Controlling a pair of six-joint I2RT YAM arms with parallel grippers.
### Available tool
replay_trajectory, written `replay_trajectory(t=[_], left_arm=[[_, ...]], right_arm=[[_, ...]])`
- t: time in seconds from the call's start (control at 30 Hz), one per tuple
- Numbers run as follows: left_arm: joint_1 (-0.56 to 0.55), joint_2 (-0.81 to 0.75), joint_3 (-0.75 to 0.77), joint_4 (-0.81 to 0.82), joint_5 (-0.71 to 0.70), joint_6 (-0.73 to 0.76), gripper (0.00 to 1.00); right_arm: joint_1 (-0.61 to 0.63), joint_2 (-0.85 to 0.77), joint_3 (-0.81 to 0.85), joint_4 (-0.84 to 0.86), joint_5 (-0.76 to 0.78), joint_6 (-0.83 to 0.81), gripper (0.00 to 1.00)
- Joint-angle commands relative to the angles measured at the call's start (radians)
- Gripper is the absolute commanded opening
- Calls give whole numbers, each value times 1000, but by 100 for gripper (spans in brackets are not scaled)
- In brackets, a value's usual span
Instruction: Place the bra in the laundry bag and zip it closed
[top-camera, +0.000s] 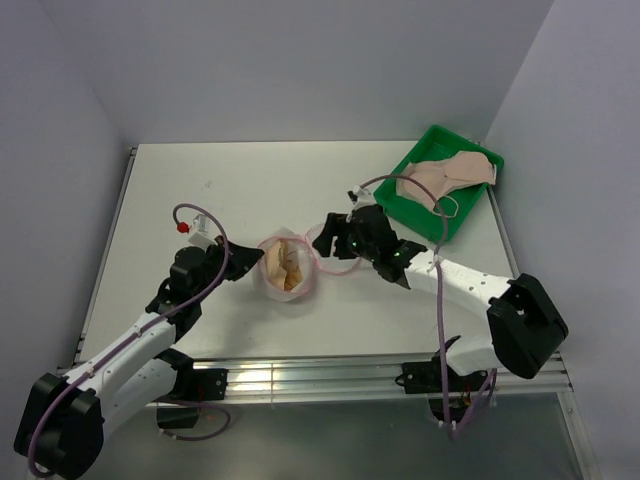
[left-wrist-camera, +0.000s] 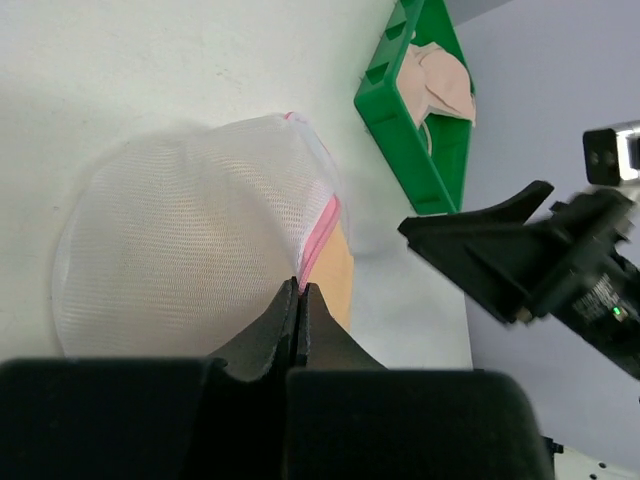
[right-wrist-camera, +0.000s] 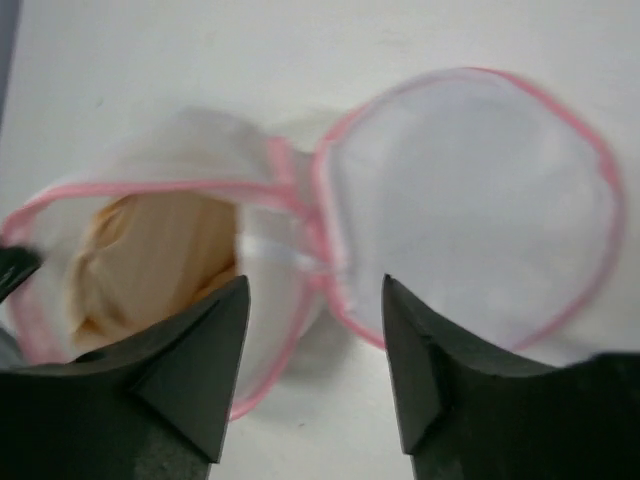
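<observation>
The laundry bag (top-camera: 284, 266) lies unzipped mid-table, its round mesh lid (top-camera: 335, 250) flapped to the right. Peach-beige bra fabric (top-camera: 291, 273) sits inside it, also seen as bra fabric (right-wrist-camera: 150, 250) in the right wrist view. My left gripper (top-camera: 257, 257) is shut on the bag's pink-trimmed rim (left-wrist-camera: 320, 228) at its left side. My right gripper (right-wrist-camera: 315, 290) is open just above the hinge between the bag's body (right-wrist-camera: 268, 290) and the lid (right-wrist-camera: 470, 200), with nothing between its fingers.
A green tray (top-camera: 420, 210) stands at the back right, holding another peach garment (top-camera: 452, 173) with thin straps. The tray's corner (left-wrist-camera: 400, 150) lies just beyond the bag in the left wrist view. The table's right edge is next to the tray.
</observation>
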Motion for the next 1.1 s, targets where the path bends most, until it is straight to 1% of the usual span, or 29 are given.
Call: replay_trajectory(t=[0.0, 0.07, 0.1, 0.13, 0.2, 0.23, 0.33, 0.43, 0.47, 0.5, 0.6, 0.67, 0.7, 0.73, 0.77, 0.8, 0.83, 0.9, 0.93, 0.97, 1.0, 1.03, 1.07], left_arm=[[6, -3, 34, 9, 2, 43, 0], [6, 1, 32, 15, 7, 46, 0], [6, 0, 32, 13, 10, 46, 0], [6, 1, 32, 12, 11, 51, 0], [6, 0, 31, 10, 11, 52, 0], [6, 0, 31, 13, 13, 54, 0], [6, 14, 31, 21, 25, 57, 0], [6, 20, 28, 30, 34, 58, 0], [6, 21, 29, 30, 36, 60, 0], [6, 18, 31, 26, 39, 61, 0], [6, 11, 41, 16, 37, 69, 0], [6, 9, 49, 7, 39, 77, 0], [6, 12, 52, 7, 40, 77, 0], [6, 15, 57, 4, 45, 80, 0], [6, 15, 60, 1, 46, 81, 0], [6, 15, 64, -1, 51, 81, 0], [6, 14, 74, -5, 56, 86, 0], [6, 3, 92, -33, 56, 94, 0], [6, -5, 118, -49, 50, 104, 0], [6, -11, 133, -86, 50, 110, 0], [6, -25, 150, -106, 50, 117, 0], [6, -31, 188, -123, 53, 129, 0], [6, -37, 211, -145, 53, 138, 0]], right_arm=[[-81, 27, -32, -41, 76, -46, 59], [-108, 62, -23, -57, 138, -61, 47], [-115, 70, -24, -66, 167, -63, 39], [-126, 76, -30, -66, 205, -64, 36], [-157, 96, -40, -66, 227, -66, 38], [-164, 105, -41, -66, 236, -66, 44], [-174, 160, -40, -66, 273, -69, 59], [-181, 235, -23, -66, 269, -67, 60], [-187, 267, -20, -66, 232, -66, 59], [-195, 280, -15, -60, 214, -64, 55], [-195, 297, -18, -18, 166, -49, 48], [-197, 294, -26, 3, 154, -34, 39], [-197, 288, -32, 26, 143, -27, 21], [-198, 279, -47, 41, 141, -14, 12], [-197, 241, -60, 55, 144, -9, 4], [-197, 211, -76, 81, 152, -4, 0], [-198, 131, -108, 91, 173, -3, 0], [-189, 34, -130, 71, 198, -14, 0], [-181, -76, -129, 43, 236, -33, 0], [-162, -134, -121, 14, 259, -47, 0], [-149, -189, -110, -50, 281, -61, 0], [-135, -294, -69, -87, 293, -84, 0], [-117, -344, -42, -127, 320, -98, 0]])
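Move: The right hand, fingers open above the laundry bag's flap, goes for the flap's far-right rim: about 5 cm ahead, 10 cm to its right and 12 cm below. The flap's middle is some 4 cm ahead, 4 cm right and 12 cm below; the bra, in the bag, lies about 9 cm to the hand's left, level fore and aft and 11 cm below. From the left hand, pinching the bag's edge, that rim is about 7 cm ahead, 23 cm right and 13 cm below. Sweeping right and down, a little forward, the right hand travels about 10 cm across the flap and sinks some 12 cm to its outer rim, turning roughly 20 degrees clockwise on the way. The fingers shut on the rim and pinch it, then lift it steeply about 11 cm. The left hand keeps its pinch on the bag's edge, rising about 2 cm at the end. ##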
